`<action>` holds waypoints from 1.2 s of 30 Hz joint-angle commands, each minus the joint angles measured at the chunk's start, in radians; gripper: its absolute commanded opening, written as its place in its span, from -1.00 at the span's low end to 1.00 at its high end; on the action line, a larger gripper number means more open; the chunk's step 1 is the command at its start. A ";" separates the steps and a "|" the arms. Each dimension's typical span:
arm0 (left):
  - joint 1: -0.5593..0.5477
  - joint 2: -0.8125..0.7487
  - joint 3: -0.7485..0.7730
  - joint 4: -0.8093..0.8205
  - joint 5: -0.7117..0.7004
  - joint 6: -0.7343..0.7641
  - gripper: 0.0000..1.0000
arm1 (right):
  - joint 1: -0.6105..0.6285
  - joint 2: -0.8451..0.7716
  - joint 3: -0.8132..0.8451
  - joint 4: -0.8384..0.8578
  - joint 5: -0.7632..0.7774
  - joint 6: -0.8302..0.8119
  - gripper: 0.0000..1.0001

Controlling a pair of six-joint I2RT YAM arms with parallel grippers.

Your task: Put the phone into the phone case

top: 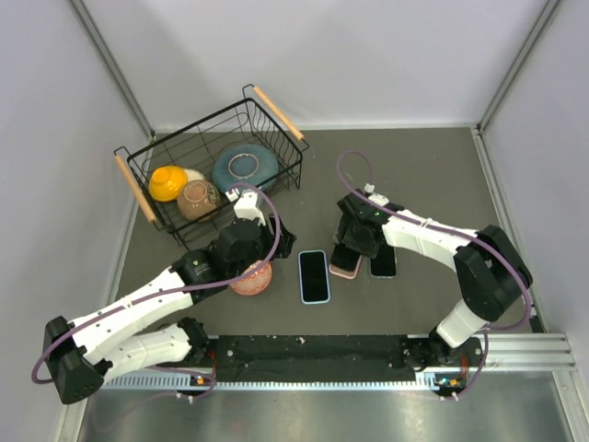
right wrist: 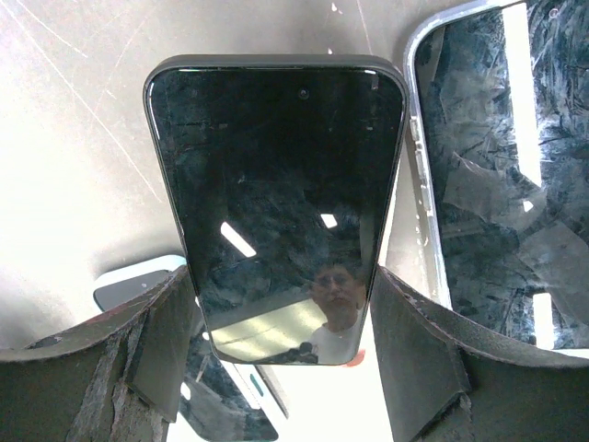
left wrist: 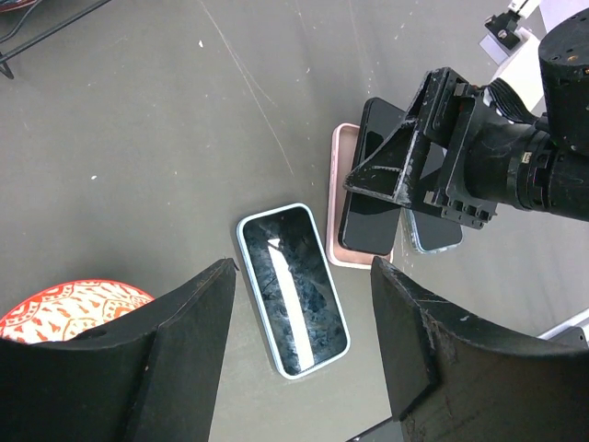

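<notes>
The black phone (right wrist: 276,184) lies between the fingers of my right gripper (right wrist: 281,276), which is shut on its two long edges. In the left wrist view the phone (left wrist: 373,198) sits tilted over the empty pink phone case (left wrist: 338,175), overlapping most of it, its far end sticking past the case's rim. Seen from above, my right gripper (top: 356,241) is over the pink case (top: 344,270) at mid-table. My left gripper (left wrist: 304,267) hangs open above the table with nothing between its fingers, just left of the phones (top: 276,241).
A phone in a light blue case (top: 314,276) (left wrist: 293,290) lies flat left of the pink case. Another phone in a clear case (top: 384,262) (right wrist: 506,175) lies to its right. A red patterned bowl (top: 250,278) sits under the left arm. A wire basket (top: 147,166) with bowls stands back left.
</notes>
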State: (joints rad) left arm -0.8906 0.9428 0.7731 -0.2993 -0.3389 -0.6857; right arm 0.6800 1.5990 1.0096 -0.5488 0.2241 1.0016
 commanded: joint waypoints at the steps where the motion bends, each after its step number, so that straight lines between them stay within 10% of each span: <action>1: 0.004 -0.009 -0.009 0.045 -0.022 0.002 0.31 | 0.015 0.002 0.029 -0.008 0.014 0.025 -0.25; 13: 0.004 0.004 -0.008 0.043 -0.026 0.006 0.32 | 0.015 0.059 0.053 -0.048 0.006 0.015 -0.03; 29: 0.010 0.030 0.012 0.038 -0.019 0.003 0.32 | 0.016 0.001 0.060 -0.092 0.017 -0.018 0.82; 36: 0.015 0.056 0.031 0.037 -0.002 0.002 0.32 | 0.015 0.004 0.063 -0.063 0.018 -0.087 0.82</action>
State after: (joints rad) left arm -0.8837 0.9825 0.7719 -0.2943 -0.3531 -0.6853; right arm 0.6807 1.6306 1.0306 -0.6323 0.2276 0.9749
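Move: Just below the phone held in the right fingers, the pink phone case's middle lies about 3 cm ahead, level sideways, 3 cm down. From this hand, the blue-cased phone is some 10 cm left and 4 cm back, and the black phone in its pale case some 10 cm right and 3 cm ahead, both 3 cm down. From the left hand, the pink case is about 17 cm right, 6 cm ahead and 17 cm down. Sinking about 2 cm while easing back slightly, the right hand lowers the gripped phone, its far end tilted up, onto the pink case, with the wrist tipping only some 5 degrees. It pauses there, then spreads its fingers to let go of the phone's long edges and starts to rise, about 1 cm, creeping back and to the right. ##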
